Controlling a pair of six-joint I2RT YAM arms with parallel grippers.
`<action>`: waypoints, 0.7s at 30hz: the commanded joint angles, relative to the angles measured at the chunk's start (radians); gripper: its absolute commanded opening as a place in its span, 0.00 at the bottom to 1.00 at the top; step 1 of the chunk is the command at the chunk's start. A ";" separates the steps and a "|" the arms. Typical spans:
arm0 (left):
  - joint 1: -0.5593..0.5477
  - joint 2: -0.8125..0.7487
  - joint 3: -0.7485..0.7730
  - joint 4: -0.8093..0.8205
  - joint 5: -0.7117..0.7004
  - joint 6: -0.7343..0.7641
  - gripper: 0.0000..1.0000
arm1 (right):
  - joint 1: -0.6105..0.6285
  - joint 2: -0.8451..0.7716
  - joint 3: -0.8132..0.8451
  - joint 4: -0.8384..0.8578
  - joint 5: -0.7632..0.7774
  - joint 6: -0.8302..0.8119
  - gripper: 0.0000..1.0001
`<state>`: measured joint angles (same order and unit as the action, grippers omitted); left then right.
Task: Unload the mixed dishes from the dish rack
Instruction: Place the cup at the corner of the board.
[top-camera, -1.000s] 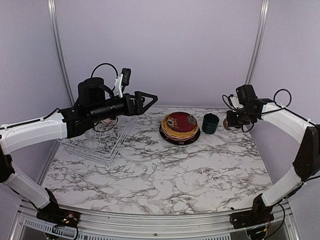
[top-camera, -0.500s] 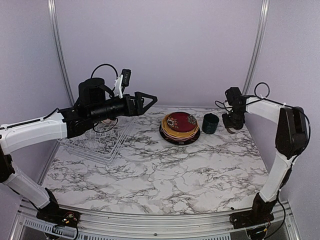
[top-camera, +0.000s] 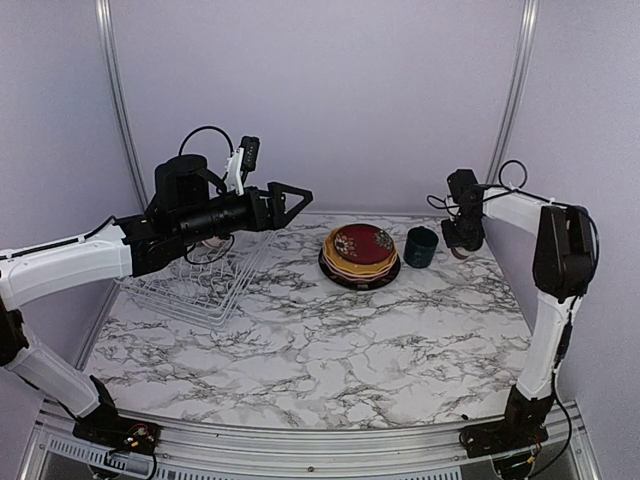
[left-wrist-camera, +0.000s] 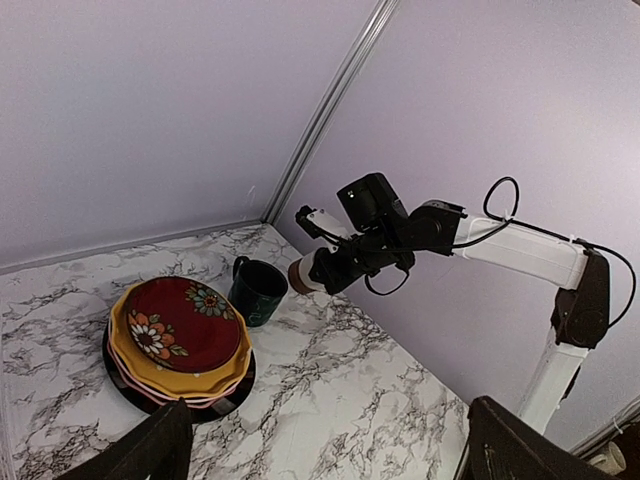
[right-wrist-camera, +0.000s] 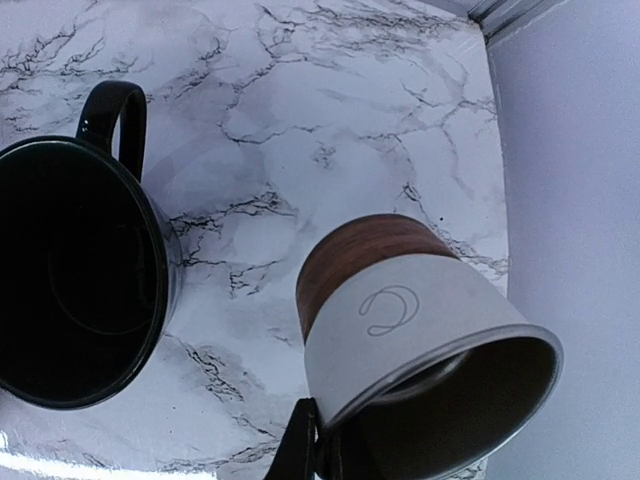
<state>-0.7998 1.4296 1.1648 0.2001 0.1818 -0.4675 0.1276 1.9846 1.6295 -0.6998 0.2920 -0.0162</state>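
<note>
My right gripper is shut on the rim of a small pale cup with a brown base, which is tilted just right of the dark teal mug. The mug stands upright on the table. Left of it sits a stack of plates with the dark red floral plate on top. The left wrist view shows the cup low over the marble. My left gripper is open and empty, held high above the white wire dish rack, whose far part my arm hides.
The table is marble-patterned. The purple side wall stands close behind my right arm. A metal corner post rises at the back right.
My right arm has moved away from the right wall. Its gripper and the cup are still beside the mug. The left arm has barely moved.
</note>
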 joint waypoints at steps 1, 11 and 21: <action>0.000 -0.032 -0.011 -0.024 -0.016 0.019 0.99 | -0.004 0.053 0.070 -0.018 -0.009 -0.013 0.03; 0.003 -0.034 -0.012 -0.039 -0.033 0.035 0.99 | -0.003 0.105 0.104 -0.024 -0.026 -0.012 0.10; 0.068 -0.054 -0.006 -0.128 -0.126 0.032 0.99 | -0.004 0.066 0.098 -0.019 -0.055 -0.005 0.36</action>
<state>-0.7689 1.4158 1.1637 0.1326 0.1101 -0.4408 0.1276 2.0796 1.6989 -0.7166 0.2592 -0.0299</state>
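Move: The right hand holds the cup tilted by its rim; the standing spot at the board's far right corner is about 3 cm ahead of that hand, 2 cm to its right and 7 cm below. The green mug stands roughly 4 cm ahead and 9 cm left of the right hand, the plate stack about 2 cm ahead and 24 cm left, both lower. From the empty left hand the spot lies some 22 cm ahead, 38 cm right and 30 cm below. The right hand lowers the cup nearly 3 cm beside the green mug while easing about 1 cm forward, its wrist held almost steady, then stops going down, and its fingers, nearly shut at the cup's rim until then, open to about a third as the hand rises barely half a centimetre and stays over the rim. The open, empty left hand first waits, then starts drifting to its left and forward, about 3 cm in all and slightly down, turning a few degrees counter-clockwise. ##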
